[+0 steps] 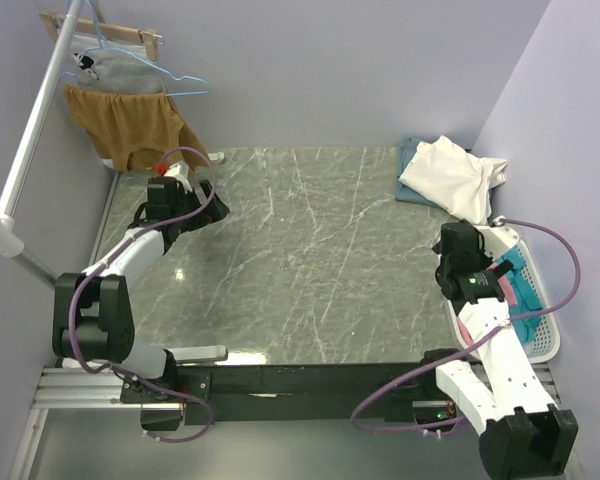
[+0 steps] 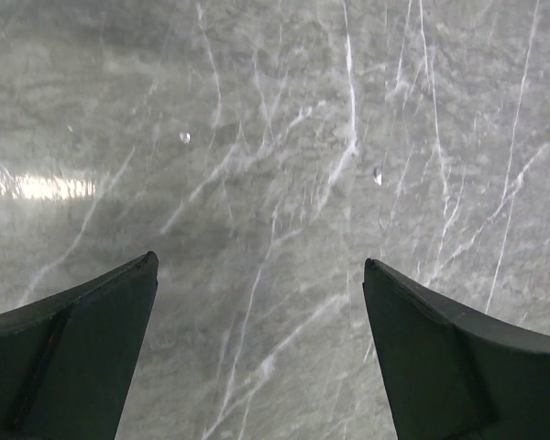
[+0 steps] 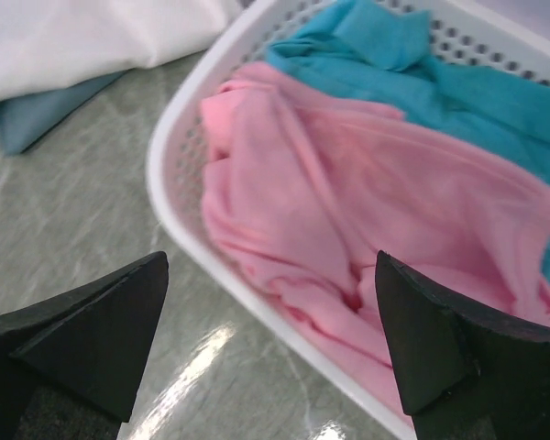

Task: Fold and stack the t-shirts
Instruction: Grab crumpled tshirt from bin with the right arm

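Observation:
A pink t-shirt (image 3: pixel 348 202) lies crumpled in a white basket (image 3: pixel 174 137) with a teal t-shirt (image 3: pixel 458 82) behind it. The basket shows at the table's right edge (image 1: pixel 550 330) in the top view. A cream-white t-shirt (image 1: pixel 450 175) lies loosely on a folded grey-blue t-shirt (image 1: pixel 410 160) at the back right; both show in the right wrist view, cream-white (image 3: pixel 82 37) over grey-blue (image 3: pixel 37 115). My right gripper (image 3: pixel 270 266) is open and empty, hovering over the basket's near rim. My left gripper (image 2: pixel 257 266) is open and empty above bare table at the far left (image 1: pixel 195 200).
A mustard-brown garment (image 1: pixel 130 125) and a grey garment (image 1: pixel 115 68) hang on hangers from a white rail (image 1: pixel 30 130) at the back left. Lilac walls close in the table's back and sides. The marble tabletop (image 1: pixel 300 250) spreads between the arms.

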Action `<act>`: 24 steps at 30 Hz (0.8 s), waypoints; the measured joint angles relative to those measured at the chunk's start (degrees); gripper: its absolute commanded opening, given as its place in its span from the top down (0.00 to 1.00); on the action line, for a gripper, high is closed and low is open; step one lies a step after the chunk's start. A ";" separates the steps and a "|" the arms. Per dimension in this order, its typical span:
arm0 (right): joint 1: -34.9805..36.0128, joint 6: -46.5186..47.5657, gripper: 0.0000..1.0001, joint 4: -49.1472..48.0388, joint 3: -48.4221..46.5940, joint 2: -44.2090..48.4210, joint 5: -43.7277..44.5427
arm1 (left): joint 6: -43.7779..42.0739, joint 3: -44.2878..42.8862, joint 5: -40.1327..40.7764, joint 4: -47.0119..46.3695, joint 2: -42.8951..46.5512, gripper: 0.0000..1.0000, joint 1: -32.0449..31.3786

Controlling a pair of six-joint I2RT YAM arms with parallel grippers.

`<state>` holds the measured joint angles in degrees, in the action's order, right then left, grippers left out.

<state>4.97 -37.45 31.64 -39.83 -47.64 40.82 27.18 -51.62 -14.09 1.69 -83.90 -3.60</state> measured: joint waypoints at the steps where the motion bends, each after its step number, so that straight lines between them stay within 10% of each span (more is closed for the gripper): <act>1: -1.55 0.00 0.00 0.17 0.00 -0.28 0.35 | -0.07 -0.81 0.07 0.35 -0.72 0.01 0.00; 24: -29.05 -4.35 0.04 5.01 -0.33 -10.05 -1.03 | -4.07 -0.37 -5.38 0.13 -4.04 0.00 0.46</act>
<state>-24.08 -41.80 36.64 -40.16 -57.69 39.79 23.11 -51.99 -19.46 1.83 -87.94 -3.14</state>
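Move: The pink t-shirt, crumpled in the white bin, lies with its middle some 8 cm to the right hand's right, 6 cm back and about 12 cm below. The teal t-shirt beside it lies about 14 cm right, 6 cm back and equally low. The white t-shirt on the stack is roughly 22 cm ahead, 4 cm left and 15 cm below. From the left hand, the pink t-shirt lies about 68 cm right, 21 cm back and 9 cm lower. Rightward and back, the right hand swings about 10 cm to its right and 7 cm towards its base while sinking some 5 cm, deeper in over the bin towards the pink t-shirt. The wrist turns clockwise about 30 degrees, so the wide-open fingers come to point mostly at the bin's right wall and down. The left hand sinks a couple of centimetres over bare table. ##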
